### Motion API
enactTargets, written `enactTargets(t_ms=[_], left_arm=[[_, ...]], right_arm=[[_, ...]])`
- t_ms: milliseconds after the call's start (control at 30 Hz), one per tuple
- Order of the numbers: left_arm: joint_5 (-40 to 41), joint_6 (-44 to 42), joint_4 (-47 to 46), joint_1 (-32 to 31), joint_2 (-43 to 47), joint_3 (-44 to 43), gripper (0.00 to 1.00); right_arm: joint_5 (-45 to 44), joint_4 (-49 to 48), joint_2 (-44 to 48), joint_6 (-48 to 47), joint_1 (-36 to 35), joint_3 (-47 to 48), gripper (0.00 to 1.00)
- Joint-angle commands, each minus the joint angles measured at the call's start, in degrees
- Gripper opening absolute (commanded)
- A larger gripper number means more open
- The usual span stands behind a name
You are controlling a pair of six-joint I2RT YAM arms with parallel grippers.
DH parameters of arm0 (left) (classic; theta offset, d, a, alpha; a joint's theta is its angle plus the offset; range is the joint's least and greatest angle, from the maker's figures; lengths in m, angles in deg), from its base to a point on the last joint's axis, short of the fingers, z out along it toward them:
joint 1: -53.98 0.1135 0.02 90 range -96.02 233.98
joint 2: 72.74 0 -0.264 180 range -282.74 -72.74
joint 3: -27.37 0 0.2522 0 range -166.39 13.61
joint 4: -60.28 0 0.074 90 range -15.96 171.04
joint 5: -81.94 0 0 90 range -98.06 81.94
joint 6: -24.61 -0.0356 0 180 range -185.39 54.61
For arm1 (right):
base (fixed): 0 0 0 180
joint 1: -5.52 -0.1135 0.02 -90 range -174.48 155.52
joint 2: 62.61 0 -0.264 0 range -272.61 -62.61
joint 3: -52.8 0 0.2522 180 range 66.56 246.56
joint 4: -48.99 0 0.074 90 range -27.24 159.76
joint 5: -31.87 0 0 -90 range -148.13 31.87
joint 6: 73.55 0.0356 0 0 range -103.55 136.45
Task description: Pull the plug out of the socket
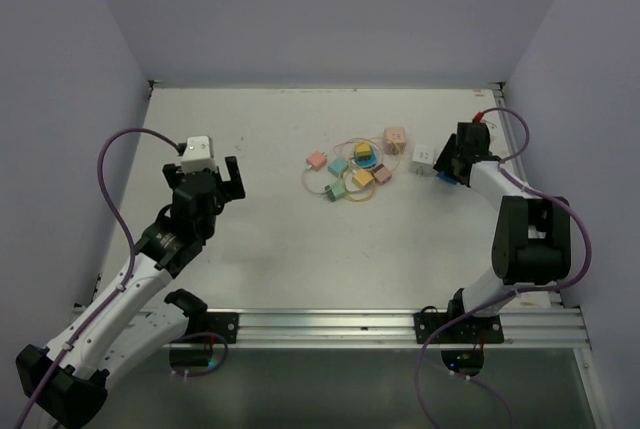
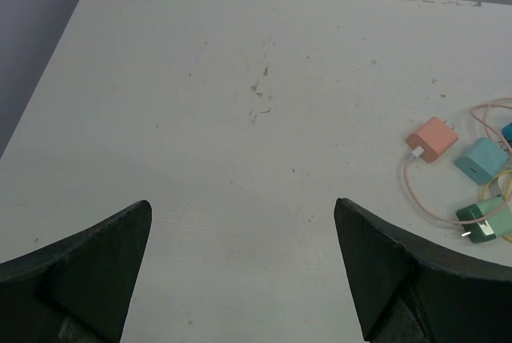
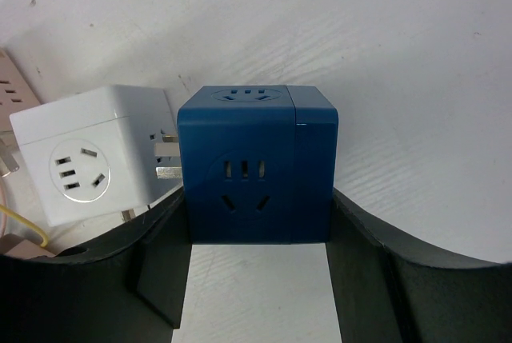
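Observation:
A dark blue socket cube (image 3: 256, 167) sits between the fingers of my right gripper (image 3: 256, 207), which is shut on its two sides. Just left of it is a white cube plug (image 3: 92, 155). Its metal prongs (image 3: 164, 159) show in the narrow gap and reach the blue cube's side; I cannot tell if they are still inside. From above, both cubes, white (image 1: 424, 157) and blue (image 1: 443, 177), lie at the right gripper (image 1: 447, 164). My left gripper (image 1: 207, 184) hovers far to the left, open over bare table (image 2: 240, 119).
A cluster of small pastel adapters with looped thin cables (image 1: 352, 171) lies mid-table, with a beige cube (image 1: 394, 139) at its right end. The left wrist view catches an orange adapter (image 2: 432, 138) and teal ones (image 2: 482, 159). Grey walls enclose the table.

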Motion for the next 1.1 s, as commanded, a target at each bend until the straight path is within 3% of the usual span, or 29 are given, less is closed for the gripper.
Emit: enactTargets(t_ms=[0, 33, 100, 200, 300, 600, 800, 1067], left_arm=[[2.06, -0.86, -2.01, 0.47, -0.27, -0.22, 1.00], [2.15, -0.86, -2.10, 0.47, -0.18, -0.22, 1.00], [2.24, -0.77, -2.10, 0.47, 0.00, -0.05, 1.00], [2.33, -0.77, -2.27, 0.47, 0.26, 0.13, 1.00], [2.24, -0.77, -2.27, 0.47, 0.17, 0.13, 1.00], [2.85, -0.77, -2.10, 0.47, 0.61, 0.21, 1.00], [3.20, -0.69, -1.92, 0.47, 1.40, 0.39, 1.00], [4.17, -0.42, -1.48, 0.47, 3.16, 0.39, 1.00]], right_arm=[[2.11, -3.34, -0.94, -2.58, 0.17, 3.29, 0.25], [2.37, -3.34, -1.11, -2.84, 0.17, 3.55, 0.37], [2.99, -3.42, -1.11, -3.46, 0.17, 3.73, 0.49], [1.85, -2.81, -1.46, -3.90, 0.17, 4.08, 0.58], [1.58, -1.58, -1.55, -4.25, 0.17, 5.14, 0.74], [0.53, 3.78, 2.74, -4.25, 0.26, 6.02, 0.89], [1.23, 9.83, 13.90, -3.99, 0.26, 7.24, 0.99], [-0.87, 20.29, 30.07, -4.43, 0.17, 11.99, 0.99]])
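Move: The right hand, low over the table, already grips the blue socket, its middle roughly 1 cm ahead of and 1 cm below the hand point; its set-down spot is practically there. The white socket is about 7 cm to the hand's left and 4 cm ahead, the pink socket some 14 cm left and 9 cm ahead, and the pink plug about 17 cm left and level with it. From the left hand, the blue socket is some 58 cm right, 12 cm ahead and 16 cm lower. Sinking barely half a centimetre, the right hand brings the blue socket down to the table beside the white one, then opens wide and lets go. The fingers edge about a centimetre forward while opening, then the hand climbs away some 18 cm, increasingly fast, drawing back about 5 cm as the fingers tip up roughly 20 degrees. ##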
